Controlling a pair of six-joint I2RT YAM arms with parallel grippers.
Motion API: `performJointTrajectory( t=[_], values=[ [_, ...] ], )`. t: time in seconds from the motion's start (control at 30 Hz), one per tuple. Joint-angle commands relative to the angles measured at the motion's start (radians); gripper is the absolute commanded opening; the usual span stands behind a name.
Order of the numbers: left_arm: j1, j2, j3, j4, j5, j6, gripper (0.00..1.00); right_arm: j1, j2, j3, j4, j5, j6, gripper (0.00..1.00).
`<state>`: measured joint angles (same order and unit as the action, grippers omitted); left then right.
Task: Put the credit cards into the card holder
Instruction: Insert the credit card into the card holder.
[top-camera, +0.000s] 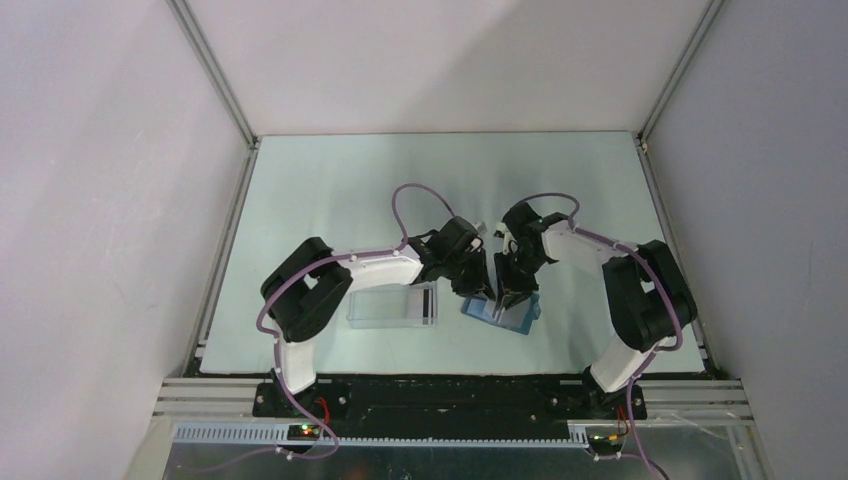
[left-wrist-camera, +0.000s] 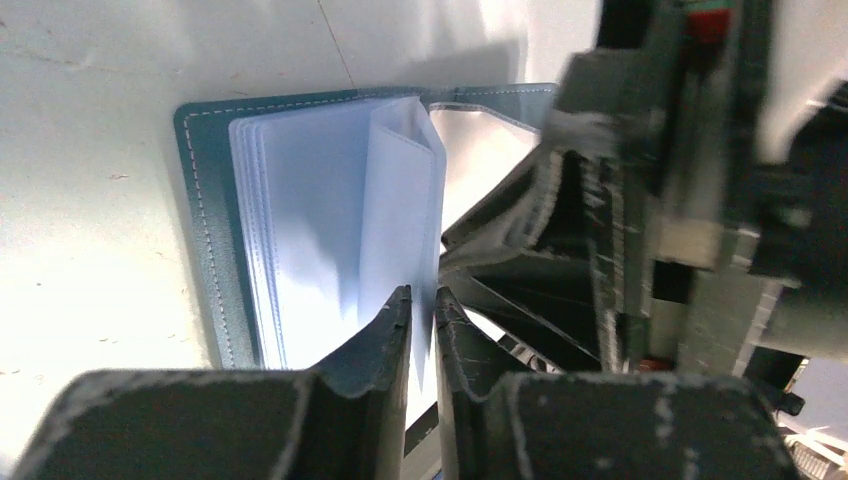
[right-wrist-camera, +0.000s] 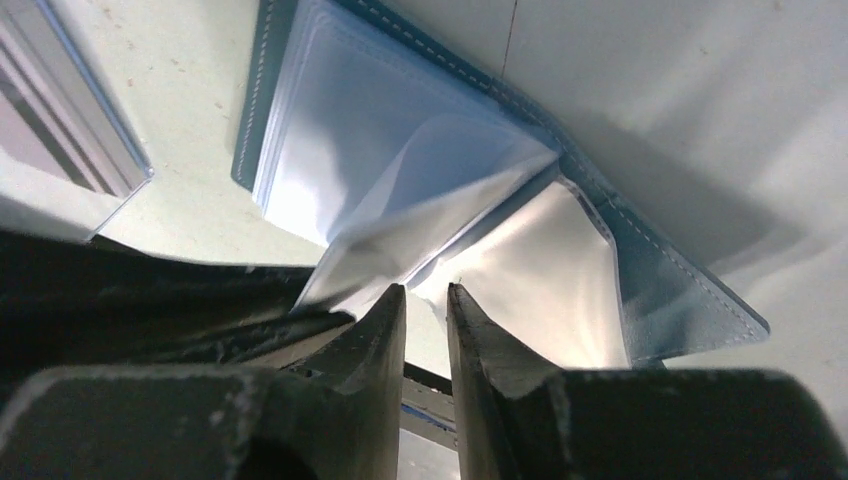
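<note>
The teal-blue card holder (top-camera: 522, 318) lies open on the table, its clear sleeves fanned out. In the left wrist view its cover (left-wrist-camera: 205, 220) is on the left, and one sleeve (left-wrist-camera: 400, 190) stands up and runs between my left gripper's (left-wrist-camera: 422, 292) nearly closed fingers. My right gripper (right-wrist-camera: 427, 288) hovers over the open card holder (right-wrist-camera: 660, 270) with a narrow gap and nothing between its fingers. From above, both grippers meet over the holder, left (top-camera: 480, 288) and right (top-camera: 505, 298). A black-striped credit card (top-camera: 428, 303) shows at the clear box's right end.
A clear plastic box (top-camera: 390, 306) sits just left of the card holder, close under the left arm; its corner shows in the right wrist view (right-wrist-camera: 70, 160). Both arms crowd the table's middle front. White walls enclose the pale table (top-camera: 330, 190).
</note>
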<state>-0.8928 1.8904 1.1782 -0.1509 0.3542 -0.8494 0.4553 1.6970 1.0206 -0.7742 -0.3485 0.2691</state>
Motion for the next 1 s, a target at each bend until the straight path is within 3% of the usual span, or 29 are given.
performJointTrajectory(
  t=[0.0, 0.1, 0.37, 0.97],
  values=[
    [-0.003, -0.028, -0.003, 0.051, 0.029, -0.023, 0.19, -0.009, -0.078, -0.002, -0.033, 0.031, 0.026, 0.28],
    [-0.003, -0.025, 0.006, 0.053, 0.033, -0.022, 0.21, -0.018, -0.116, -0.002, -0.061, 0.076, 0.037, 0.31],
    [-0.014, -0.029, 0.032, 0.052, 0.06, -0.017, 0.4, -0.075, -0.214, -0.002, -0.1, 0.17, 0.056, 0.4],
    [-0.097, 0.096, 0.138, 0.083, 0.128, -0.031, 0.57, -0.171, -0.288, -0.001, -0.102, 0.185, 0.03, 0.45]
  ],
)
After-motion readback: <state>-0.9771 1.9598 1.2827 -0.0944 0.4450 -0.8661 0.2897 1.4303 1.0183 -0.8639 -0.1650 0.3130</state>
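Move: The left gripper is at the raised clear page of the open card holder, the page about 1 cm to its right and 1 cm back. The holder's right half lies some 6 cm to its right, 4 cm back and 3 cm lower; the strap is about 10 cm right and 2 cm back, the tray card roughly 15 cm left and 1 cm back. From the right gripper, that right half is about 3 cm right, 3 cm back and 4 cm below. Lift the right gripper clear of the page, up about 5 cm and nearly 7 cm to the right with a little forward, opening its fingers further. Meanwhile open the left fingers from nearly shut to over half, at first almost in place at the raised page, then sweep right about 5 cm and back 3 cm, rising slightly, to above the holder's right half. ##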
